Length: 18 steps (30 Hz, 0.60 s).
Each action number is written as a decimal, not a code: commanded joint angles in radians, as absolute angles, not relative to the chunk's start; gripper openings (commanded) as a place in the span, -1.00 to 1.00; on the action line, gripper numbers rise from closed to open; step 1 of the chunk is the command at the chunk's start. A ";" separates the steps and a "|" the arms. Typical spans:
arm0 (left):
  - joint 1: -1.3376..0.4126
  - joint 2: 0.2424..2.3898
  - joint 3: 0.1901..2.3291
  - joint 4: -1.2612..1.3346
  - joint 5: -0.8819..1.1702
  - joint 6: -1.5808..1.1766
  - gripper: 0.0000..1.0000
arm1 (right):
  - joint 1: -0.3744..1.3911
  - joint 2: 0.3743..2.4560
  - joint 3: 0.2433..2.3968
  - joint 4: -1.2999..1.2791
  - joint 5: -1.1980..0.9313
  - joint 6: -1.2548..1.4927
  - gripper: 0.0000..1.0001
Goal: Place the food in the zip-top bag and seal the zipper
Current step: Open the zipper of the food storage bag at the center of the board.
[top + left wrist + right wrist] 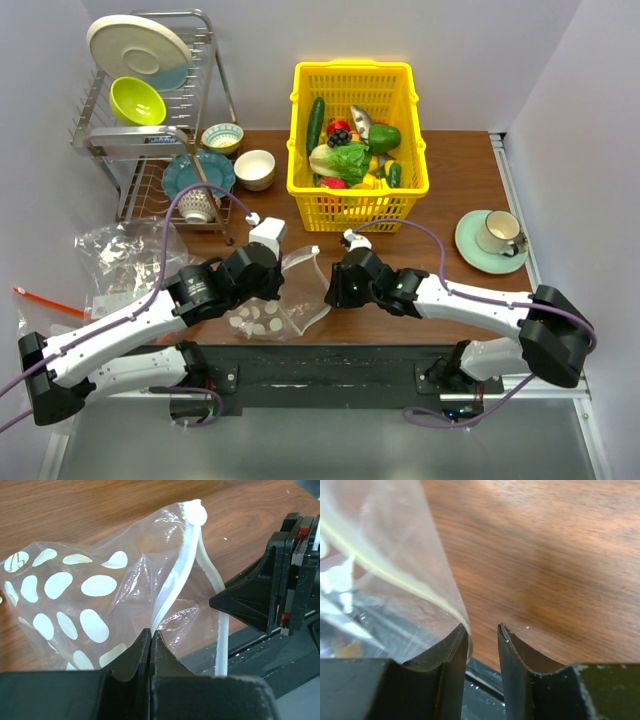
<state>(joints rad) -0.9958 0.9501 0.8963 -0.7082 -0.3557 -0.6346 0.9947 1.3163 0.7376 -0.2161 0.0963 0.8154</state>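
The zip-top bag (268, 318), clear with white dots, lies on the wooden table between my two grippers, its mouth lifted. My left gripper (284, 284) is shut on the bag's zipper (176, 575); in the left wrist view the jaws (151, 633) pinch the strip near its lower end. My right gripper (328, 296) faces it from the right. In the right wrist view its jaws (484, 630) stand apart, with the bag's edge (395, 575) resting against the left fingertip (460, 635) and nothing clamped. The food (350, 150) sits in the yellow basket (300, 185) at the back.
A dish rack (150, 120) with plates and bowls stands at the back left, and two bowls (255, 168) sit beside it. A cup on a green saucer (495, 235) is at the right. Plain clear bags (120, 255) lie at the left edge.
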 commanded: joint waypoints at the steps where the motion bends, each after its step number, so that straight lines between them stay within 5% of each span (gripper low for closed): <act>1: -0.994 0.950 0.946 -0.667 -0.321 -0.618 -1.00 | 1.002 1.263 0.762 -0.184 0.061 0.769 -0.34; 3: -0.994 0.953 0.965 -0.680 -0.316 -0.615 -1.00 | 1.002 1.262 0.773 -0.184 0.052 0.753 -0.36; 8: -0.994 0.966 0.988 -0.701 -0.298 -0.609 -1.00 | 1.002 1.296 0.798 -0.164 0.014 0.755 -0.98; 11: -0.994 0.966 0.999 -0.712 -0.279 -0.603 -1.00 | 1.003 1.299 0.796 -0.130 0.003 0.782 -1.00; 18: -0.997 0.956 0.996 -0.732 -0.278 -0.609 -0.41 | 1.012 1.269 0.805 -0.129 -0.011 0.857 -1.00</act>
<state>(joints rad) -0.9958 0.9668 0.9657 -0.7330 -0.2886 -0.6167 1.0031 1.2976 0.7582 -0.1623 -0.0002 0.8040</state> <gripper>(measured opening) 0.232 0.014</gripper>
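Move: The bag's right rim stands between the right hand's parted fingers, about 1 cm to its left at fingertip height. From that hand, the zipper's far corner is some 12 cm ahead and 4 cm left, the left rim roughly 12 cm left and 1 cm ahead, and the dotted body about 17 cm left and 4 cm back, lower down. From the left hand, still shut on the left rim, the right rim lies about 11 cm right, 1 cm back and slightly lower. Up and to the left, about 3.5 cm in all, goes the right hand, its parted fingers shutting early around the right rim and pinching it as it carries on towards the left rim. Meanwhile the left hand, still holding the left rim, rises about 2 cm and eases slightly right, then stops and parts its fingers to let go. ##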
